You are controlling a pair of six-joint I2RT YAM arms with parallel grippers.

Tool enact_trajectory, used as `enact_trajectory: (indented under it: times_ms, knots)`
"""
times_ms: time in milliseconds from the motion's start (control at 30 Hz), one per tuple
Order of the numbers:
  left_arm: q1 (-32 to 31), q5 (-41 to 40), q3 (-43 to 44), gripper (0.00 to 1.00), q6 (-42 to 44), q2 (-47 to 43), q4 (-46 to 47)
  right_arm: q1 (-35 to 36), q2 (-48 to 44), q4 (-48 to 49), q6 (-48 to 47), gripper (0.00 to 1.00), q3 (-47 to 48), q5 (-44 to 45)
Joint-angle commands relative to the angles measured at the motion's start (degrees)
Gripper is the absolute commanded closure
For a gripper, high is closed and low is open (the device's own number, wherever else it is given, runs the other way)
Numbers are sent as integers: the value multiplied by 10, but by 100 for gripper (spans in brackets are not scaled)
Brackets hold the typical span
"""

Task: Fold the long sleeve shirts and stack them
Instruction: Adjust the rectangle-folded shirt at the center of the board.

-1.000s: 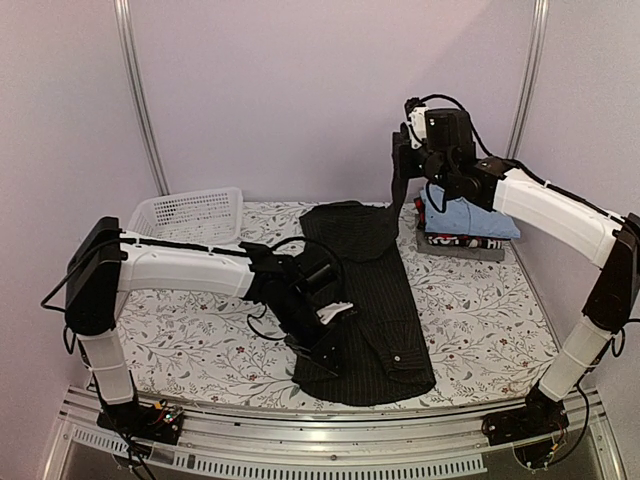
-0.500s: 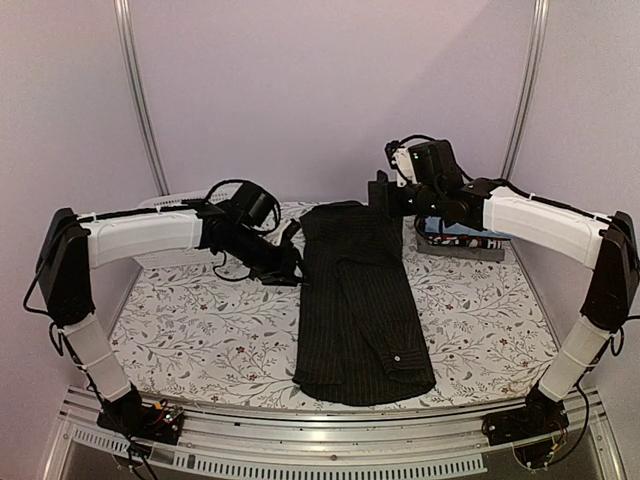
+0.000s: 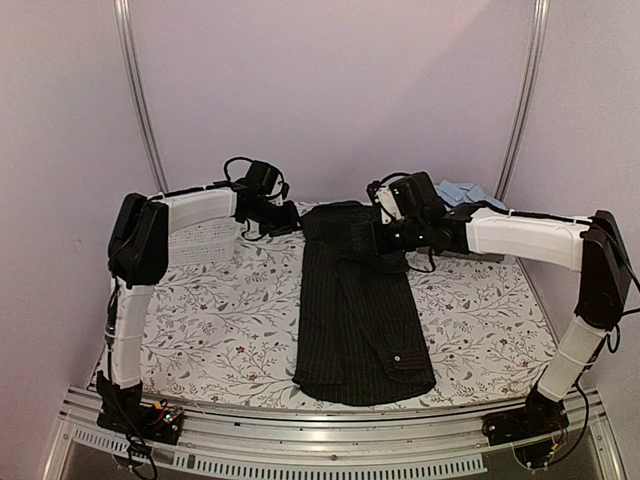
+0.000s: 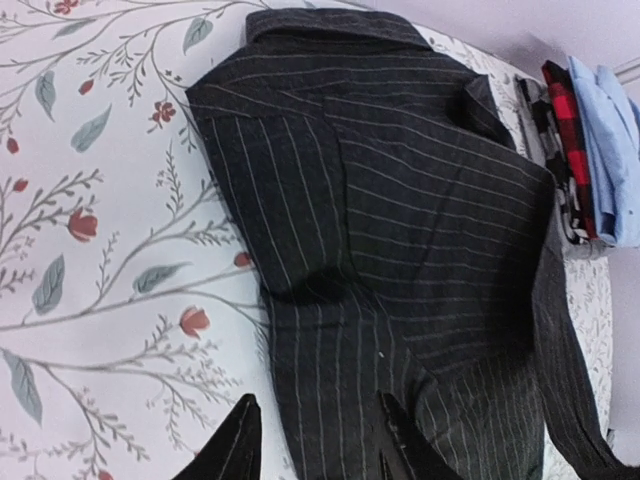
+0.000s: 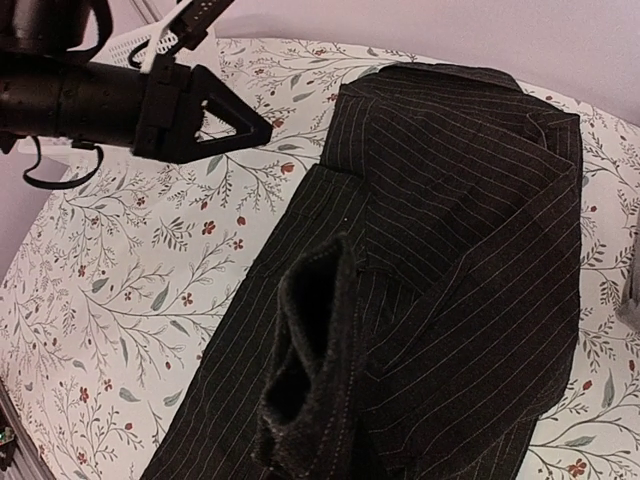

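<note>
The black pinstriped long sleeve shirt (image 3: 360, 320) lies lengthwise along the middle of the table, collar at the far end. My right gripper (image 3: 386, 240) hangs over its upper half, shut on a bunched black sleeve cuff (image 5: 315, 370) that hides the fingers. My left gripper (image 4: 315, 450) is open just above the shirt's left edge near the collar, nothing between its fingers; it also shows in the right wrist view (image 5: 225, 120). The light blue shirt (image 4: 612, 130) lies folded on top of a pile at the far right, partly hidden behind my right arm in the top view (image 3: 463, 191).
A white mesh basket (image 3: 205, 242) stands at the back left, half covered by my left arm. Under the blue shirt sits a red and black plaid garment (image 4: 566, 110). The floral tablecloth (image 3: 210, 330) shows bare left and right of the black shirt.
My left arm let go at the shirt's near part, swung to the far left by the collar and opened. My right gripper came down and left with the sleeve, from above the pile.
</note>
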Motion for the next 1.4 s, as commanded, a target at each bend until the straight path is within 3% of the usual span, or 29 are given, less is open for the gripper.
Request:
enact_trajectory:
  times_ms: [0, 300, 500, 667, 800, 1100, 1367]
  knots:
    - [12, -37, 105, 62, 25, 89, -3, 16, 6, 7, 11, 100, -15, -15]
    - [28, -47, 228, 60, 39, 219, 18, 73, 21, -13, 0, 100, -18, -35]
    - [27, -18, 254, 60, 40, 259, 56, 117, 65, -17, 10, 95, -4, -54]
    - [26, -6, 262, 62, 41, 278, 84, 148, 104, -13, 22, 100, 4, -73]
    - [21, 5, 290, 69, 41, 304, 91, 162, 140, -19, 24, 100, 9, -97]
    - [23, 27, 312, 98, 30, 319, 126, 174, 201, -66, 20, 100, 18, -153]
    - [40, 44, 336, 100, 34, 328, 159, 190, 217, -89, 19, 100, 3, -176]
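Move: The shirt's left shoulder edge lies some 11 cm ahead of the left hand, 3 cm to its right and 9 cm below; the white basket stands about 28 cm to this hand's left and 4 cm farther out. The right hand, already holding the loose sleeve, has its laying spot near the left side of the shirt's body, roughly 16 cm back, 11 cm left and 17 cm down. From this hand, the buttoned cuff is about 21 cm back and 8 cm right, and the folded stack 19 cm ahead and 26 cm right. The right hand keeps its grip on the sleeve and draws it back towards the base, down and left over the shirt's body, about 16 cm back and as much down, turning counter-clockwise while its fingers tip down by some 20 degrees. Meanwhile the left hand, empty and part-open, reaches about 11 cm forward and 8 cm down to the left shoulder edge, edges slightly right, then shuts its fingers and pinches the cloth there as the right hand settles low over the shirt. ##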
